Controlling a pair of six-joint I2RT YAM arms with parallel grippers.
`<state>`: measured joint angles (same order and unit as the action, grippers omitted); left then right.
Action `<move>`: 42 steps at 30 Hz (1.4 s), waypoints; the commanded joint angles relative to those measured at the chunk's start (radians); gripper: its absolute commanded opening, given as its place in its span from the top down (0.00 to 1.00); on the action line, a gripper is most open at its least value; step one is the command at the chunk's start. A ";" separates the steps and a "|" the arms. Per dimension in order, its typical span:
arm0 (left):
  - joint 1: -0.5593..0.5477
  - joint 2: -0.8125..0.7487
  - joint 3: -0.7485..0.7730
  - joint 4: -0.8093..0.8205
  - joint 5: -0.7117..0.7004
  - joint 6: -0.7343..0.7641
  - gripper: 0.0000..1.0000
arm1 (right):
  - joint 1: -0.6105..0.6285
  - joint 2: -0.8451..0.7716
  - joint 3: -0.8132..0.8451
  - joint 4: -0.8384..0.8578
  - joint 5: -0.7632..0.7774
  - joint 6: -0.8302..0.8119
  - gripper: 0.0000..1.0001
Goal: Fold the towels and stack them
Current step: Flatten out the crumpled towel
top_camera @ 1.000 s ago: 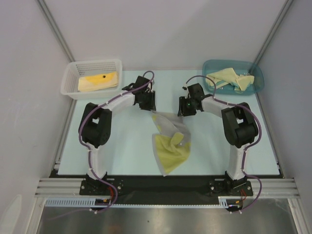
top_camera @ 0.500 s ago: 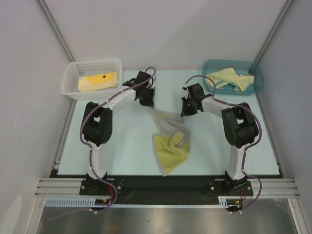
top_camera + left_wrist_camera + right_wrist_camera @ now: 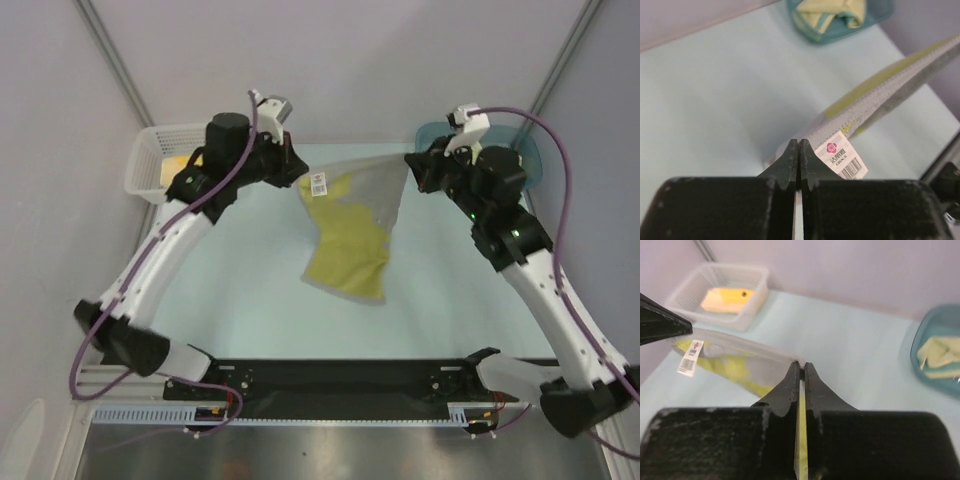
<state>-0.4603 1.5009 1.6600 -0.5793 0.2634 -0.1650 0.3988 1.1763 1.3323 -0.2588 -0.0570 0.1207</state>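
A grey and yellow-green towel [image 3: 352,228] hangs stretched in the air between both arms, its lower end drooping toward the table. My left gripper [image 3: 297,176] is shut on its left top corner, beside a white barcode tag [image 3: 841,158]. My right gripper [image 3: 412,164] is shut on the right top corner; the cloth edge [image 3: 740,357] runs leftward from its closed tips [image 3: 800,366]. A folded yellow towel [image 3: 728,299] lies in the white mesh basket [image 3: 150,165]. More pale yellow towels [image 3: 832,12] lie crumpled in the teal bin [image 3: 528,150].
The pale blue table [image 3: 240,290] lies under the hanging towel. The basket stands at the back left and the teal bin at the back right, partly behind the right arm. Grey walls close in the sides and back; a black rail [image 3: 340,375] runs along the near edge.
Both grippers shut on the towel's corners and rose from the table, pulling apart. The towel went from a crumpled heap to hanging spread between them.
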 commanded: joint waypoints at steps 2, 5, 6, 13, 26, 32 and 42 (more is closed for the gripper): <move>-0.049 -0.201 -0.152 0.059 0.163 0.025 1.00 | 0.057 -0.173 -0.050 -0.066 0.031 -0.069 1.00; -0.104 -0.350 -0.228 0.084 0.175 0.019 1.00 | 0.112 -0.306 -0.087 -0.111 0.008 -0.069 1.00; -0.118 -0.407 -0.241 0.084 0.174 0.018 0.99 | 0.124 -0.337 -0.091 -0.134 -0.001 -0.059 1.00; -0.216 -0.606 -0.322 0.117 0.178 -0.062 1.00 | 0.160 -0.553 -0.059 -0.218 -0.141 0.017 1.00; -0.258 -0.453 -0.114 0.035 -0.055 -0.012 1.00 | 0.155 -0.454 0.042 -0.168 -0.005 -0.044 1.00; -0.232 -0.249 -0.144 0.048 -0.216 0.030 1.00 | 0.079 -0.236 -0.030 -0.018 -0.033 -0.078 1.00; 0.035 0.188 -0.097 0.311 -0.093 0.126 1.00 | -0.183 0.271 -0.091 0.392 -0.395 0.025 1.00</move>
<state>-0.5076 1.6230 1.5005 -0.3977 0.1242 -0.1089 0.2329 1.3525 1.2053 -0.0795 -0.3305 0.1364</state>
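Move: Both hands already pinch the towel's raised far corners; its hanging middle lies roughly 9 cm right, 6 back and 17 below the left hand, and about 9 left, 6 back and 21 below the right. The white basket is some 24 cm left, 14 ahead and 26 below the left hand; the blue basket some 16 cm right, 17 ahead and 32 below the right. Keeping the corners pinched, both hands swing back about 20 cm, rising, then sweep forward and down some 20. ##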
